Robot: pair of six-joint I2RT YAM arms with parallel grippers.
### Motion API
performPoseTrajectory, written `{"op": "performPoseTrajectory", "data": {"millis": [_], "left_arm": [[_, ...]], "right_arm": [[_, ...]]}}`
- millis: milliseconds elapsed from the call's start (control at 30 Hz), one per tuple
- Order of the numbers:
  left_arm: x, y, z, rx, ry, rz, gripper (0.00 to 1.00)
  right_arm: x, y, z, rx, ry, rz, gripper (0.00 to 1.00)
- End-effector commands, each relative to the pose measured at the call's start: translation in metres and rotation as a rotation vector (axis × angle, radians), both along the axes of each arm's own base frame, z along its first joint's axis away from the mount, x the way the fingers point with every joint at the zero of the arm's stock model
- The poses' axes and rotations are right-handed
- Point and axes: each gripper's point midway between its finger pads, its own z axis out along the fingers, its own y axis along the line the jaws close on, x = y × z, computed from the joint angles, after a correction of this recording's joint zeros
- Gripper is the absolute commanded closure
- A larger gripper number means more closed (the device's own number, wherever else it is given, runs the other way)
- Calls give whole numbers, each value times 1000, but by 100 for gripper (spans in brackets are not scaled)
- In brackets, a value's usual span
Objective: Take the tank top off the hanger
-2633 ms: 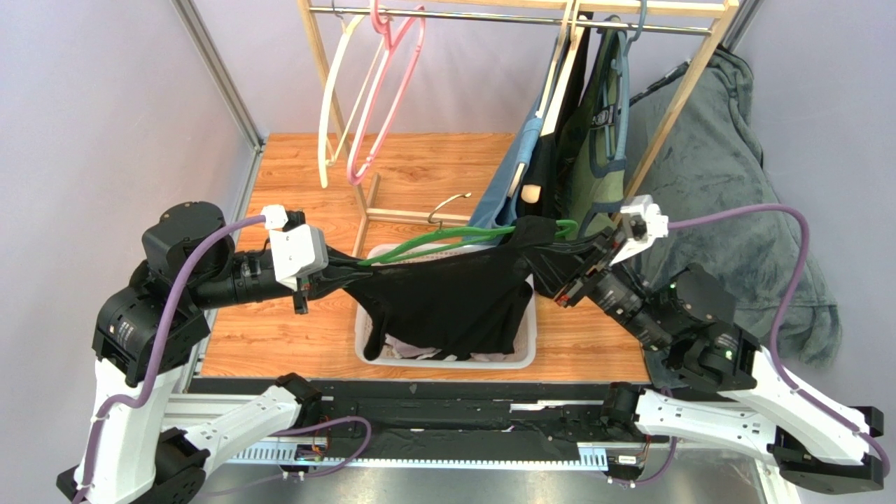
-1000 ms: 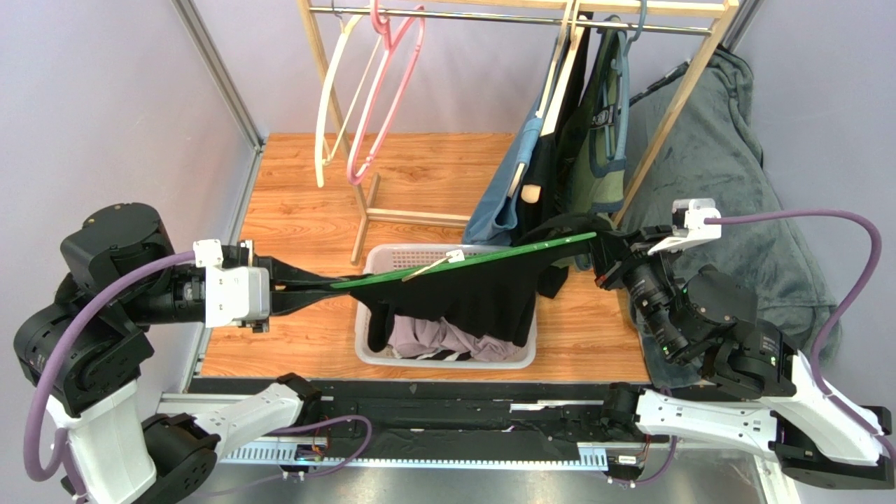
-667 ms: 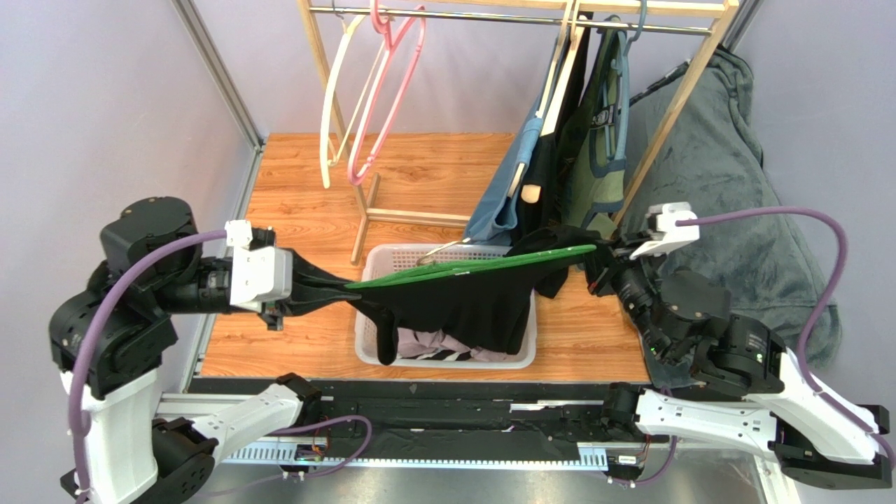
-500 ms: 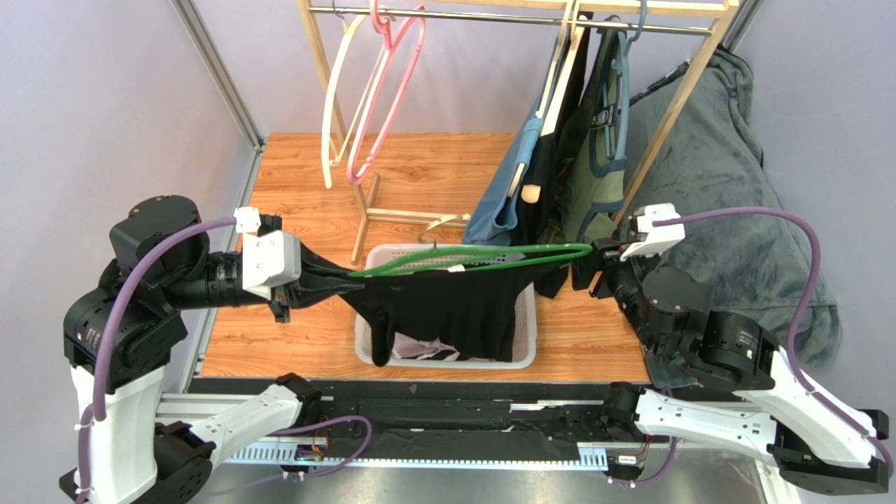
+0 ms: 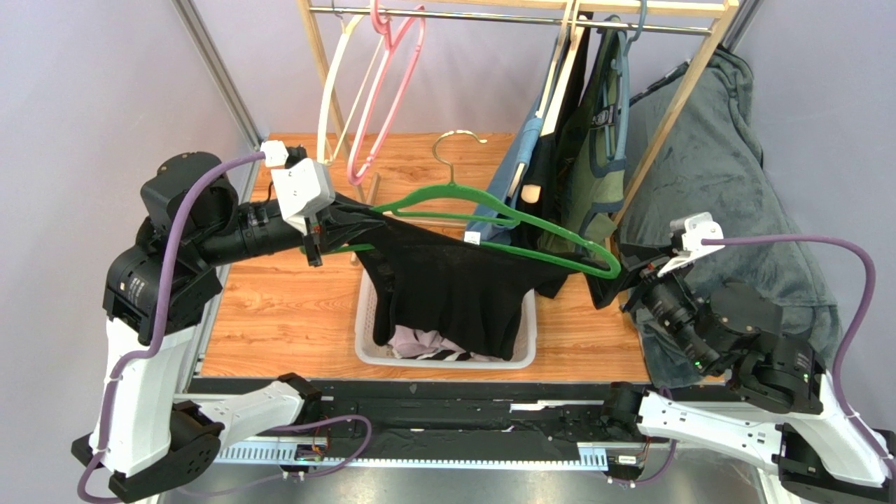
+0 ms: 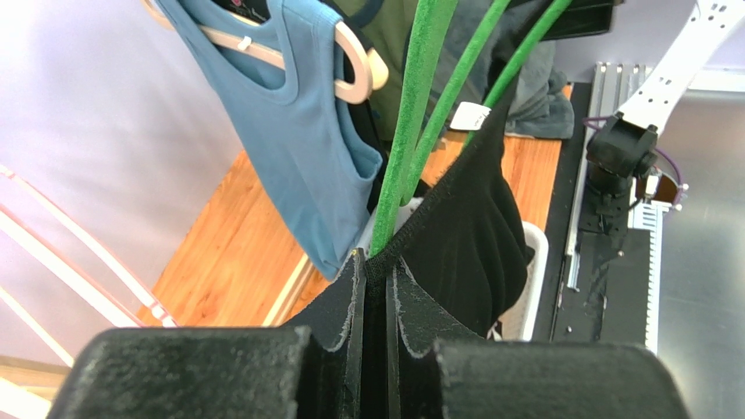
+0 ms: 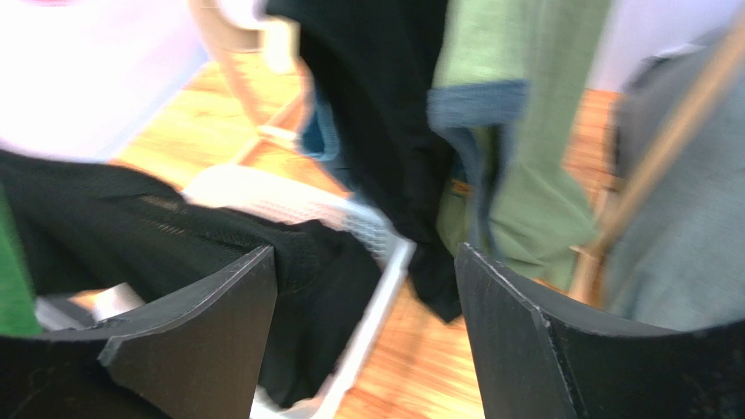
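A black tank top (image 5: 454, 286) hangs from a green hanger (image 5: 494, 218) with a gold hook (image 5: 457, 138), above a white basket (image 5: 367, 315). At the hanger's left end my left gripper (image 5: 342, 223) is shut on the top's strap. In the left wrist view the left gripper (image 6: 376, 262) pinches black cloth (image 6: 472, 236), and the green hanger (image 6: 413, 131) rises just beyond the tips. My right gripper (image 5: 629, 281) stands open beside the hanger's right end, holding nothing. The right wrist view is blurred: the right gripper (image 7: 365, 253) is wide open, with the tank top (image 7: 131, 231) to its left.
A wooden rack (image 5: 673, 116) at the back carries pink and cream hangers (image 5: 379, 95) and blue, black and green garments (image 5: 594, 116). A grey blanket (image 5: 736, 179) lies at the right. The basket holds other clothes (image 5: 421, 341). A blue tank top (image 6: 297, 131) hangs close by.
My right gripper opened, let go of the black top's cloth at the hanger's right end and drew back to the right. My left arm lifted and moved towards the rack, and the hanger swung upright with its hook up.
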Motion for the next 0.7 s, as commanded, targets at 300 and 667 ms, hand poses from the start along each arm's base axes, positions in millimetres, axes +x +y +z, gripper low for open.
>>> {"op": "performPoseTrajectory", "data": {"millis": [300, 667], "left_arm": [[-1, -5, 1, -40, 3, -19, 100], [17, 27, 26, -140, -15, 242, 100]], "right_arm": [[-83, 87, 87, 422, -152, 667, 21], [-53, 12, 13, 138, -14, 327, 17]]}}
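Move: The black tank top, drooping below the green hanger, has its middle about 25 cm to the right hand's left, level ahead, a few cm lower; the hanger's right end is some 4 cm left, 3 cm back and 6 cm above that hand, the basket about 28 cm left, 7 cm ahead and 25 cm down. From the left hand, the basket lies 9 cm right, 3 cm ahead, 35 cm down; the tank top's middle 12 cm right, 4 cm back, 12 cm lower. With its fingers kept wide open, the right hand swings back, left and up beside the hanger's right end, each way by some 7 cm, turning about 30 degrees counter-clockwise with its left side rising, then begins to sink and ease back to the right by a couple of centimetres. The left hand keeps its pinch on the hanger and the tank top together and draws both back about 3 cm, nearly level above the basket. ##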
